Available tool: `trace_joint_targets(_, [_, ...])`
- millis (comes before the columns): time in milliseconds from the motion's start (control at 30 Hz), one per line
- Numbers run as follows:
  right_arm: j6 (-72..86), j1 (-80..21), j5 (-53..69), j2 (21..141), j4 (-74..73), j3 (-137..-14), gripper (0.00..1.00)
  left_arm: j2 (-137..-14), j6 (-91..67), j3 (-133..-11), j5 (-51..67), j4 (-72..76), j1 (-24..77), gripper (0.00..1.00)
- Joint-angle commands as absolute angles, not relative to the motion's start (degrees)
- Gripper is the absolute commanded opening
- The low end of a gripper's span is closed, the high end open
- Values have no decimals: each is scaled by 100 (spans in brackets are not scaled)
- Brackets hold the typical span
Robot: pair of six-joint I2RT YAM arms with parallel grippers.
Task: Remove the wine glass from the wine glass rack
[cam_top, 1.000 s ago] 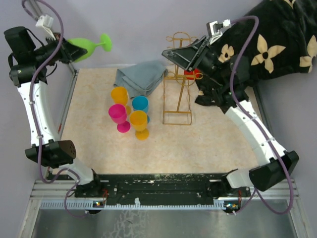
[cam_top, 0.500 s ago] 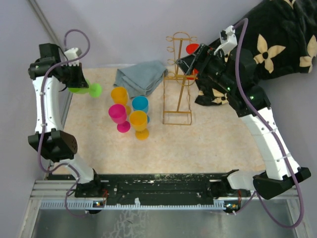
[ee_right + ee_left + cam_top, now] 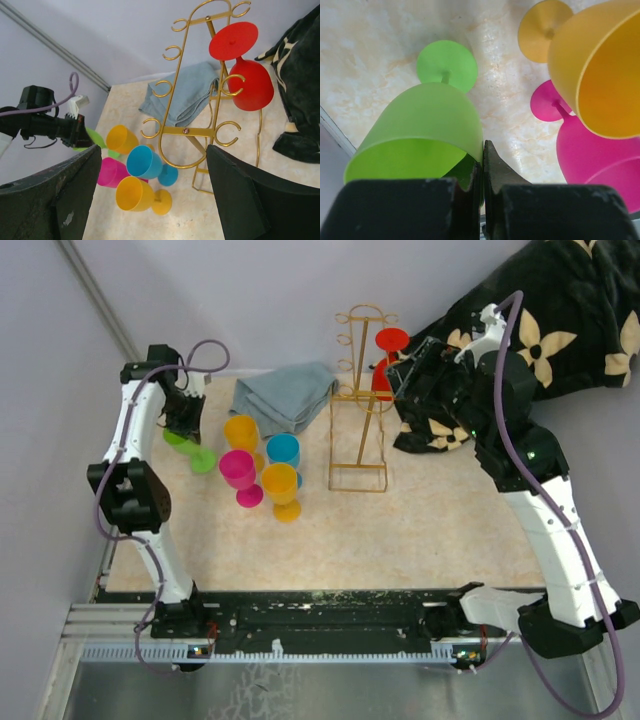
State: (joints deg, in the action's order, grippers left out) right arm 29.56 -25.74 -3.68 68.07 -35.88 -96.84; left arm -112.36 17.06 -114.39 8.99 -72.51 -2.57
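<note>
The gold wire wine glass rack [image 3: 360,405] stands at the back of the mat. A red wine glass [image 3: 386,360] hangs upside down from a hook on its right side [image 3: 248,82]. My right gripper [image 3: 412,375] hovers open just right of the rack, apart from the red glass, with nothing between its fingers [image 3: 154,150]. My left gripper [image 3: 184,420] is at the mat's left edge, shut on the rim of a green wine glass [image 3: 420,132]. That glass is tilted, its foot [image 3: 203,460] low over the mat.
A yellow [image 3: 241,430], a blue [image 3: 283,450], a pink [image 3: 237,470] and an orange-yellow glass [image 3: 281,483] stand clustered left of the rack. A grey-blue cloth [image 3: 287,395] lies behind them. A black flowered fabric [image 3: 560,320] covers the back right corner.
The left arm swung in from the far left and lowered the green glass beside the cluster. The right arm moved down and to the right from the rack, uncovering the red glass.
</note>
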Motion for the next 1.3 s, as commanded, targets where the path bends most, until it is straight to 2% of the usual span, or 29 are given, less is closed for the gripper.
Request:
trace_joint_targets(0, [2871, -2575, -660, 6572, -3519, -9760, 85, -11473, 1876, -11679, 556, -7378, -87, 0])
trace_joint_targets(367, [2879, -2575, -721, 6616, -3604, -9789, 85, -11887, 1872, -11937, 410, -7414, 79, 0])
trace_joint_targets(400, [2872, -2575, -742, 6620, -3638, -9791, 85, -11891, 1868, -11921, 427, -7425, 74, 3])
trace_joint_targets(533, [2853, -2555, -798, 6648, -3707, -9795, 85, -11903, 1839, -11851, 473, -7435, 72, 27])
trace_joint_targets(800, [2881, -2349, -720, 6818, -3765, -9987, 85, -11857, 1755, -11962, 550, -7449, 74, 54])
trace_joint_targets(933, [2872, -1651, -158, 7212, -3873, -10441, 85, -11633, 1725, -12195, 630, -7436, 76, 72])
trace_joint_targets(1067, [3013, -770, 831, 7930, -3819, -11058, 85, -11295, 1693, -12388, 940, -7280, 76, 79])
trace_joint_targets(1267, [3584, -116, 2366, 9019, -3415, -11640, 83, -10582, 1465, -12558, 1432, -6750, 75, 90])
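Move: Hanging high on the rack's right side, the red wine glass lies about 20 cm ahead of the empty right hand, 2 cm to its right and 3 cm lower; the rack's middle is some 15 cm ahead, 4 cm left and 20 cm lower. The left hand holds the green glass by its rim, over a table spot 18 cm below, 2 cm ahead and 3 cm left. From this hand, the far yellow glass stands 5 cm ahead and 8 cm right, the magenta glass 4 cm back and 8 cm right, both 10 cm below. Lowering the green glass about 3 cm, the left hand sets its foot on the table, stops, opens its fingers wide to let go of the rim, then lifts straight off some 6 cm. The right hand, open throughout, hardly shifts at first, then swings about 10 cm forward and 8 cm right, closing in on the red glass from its right side without touching it. ##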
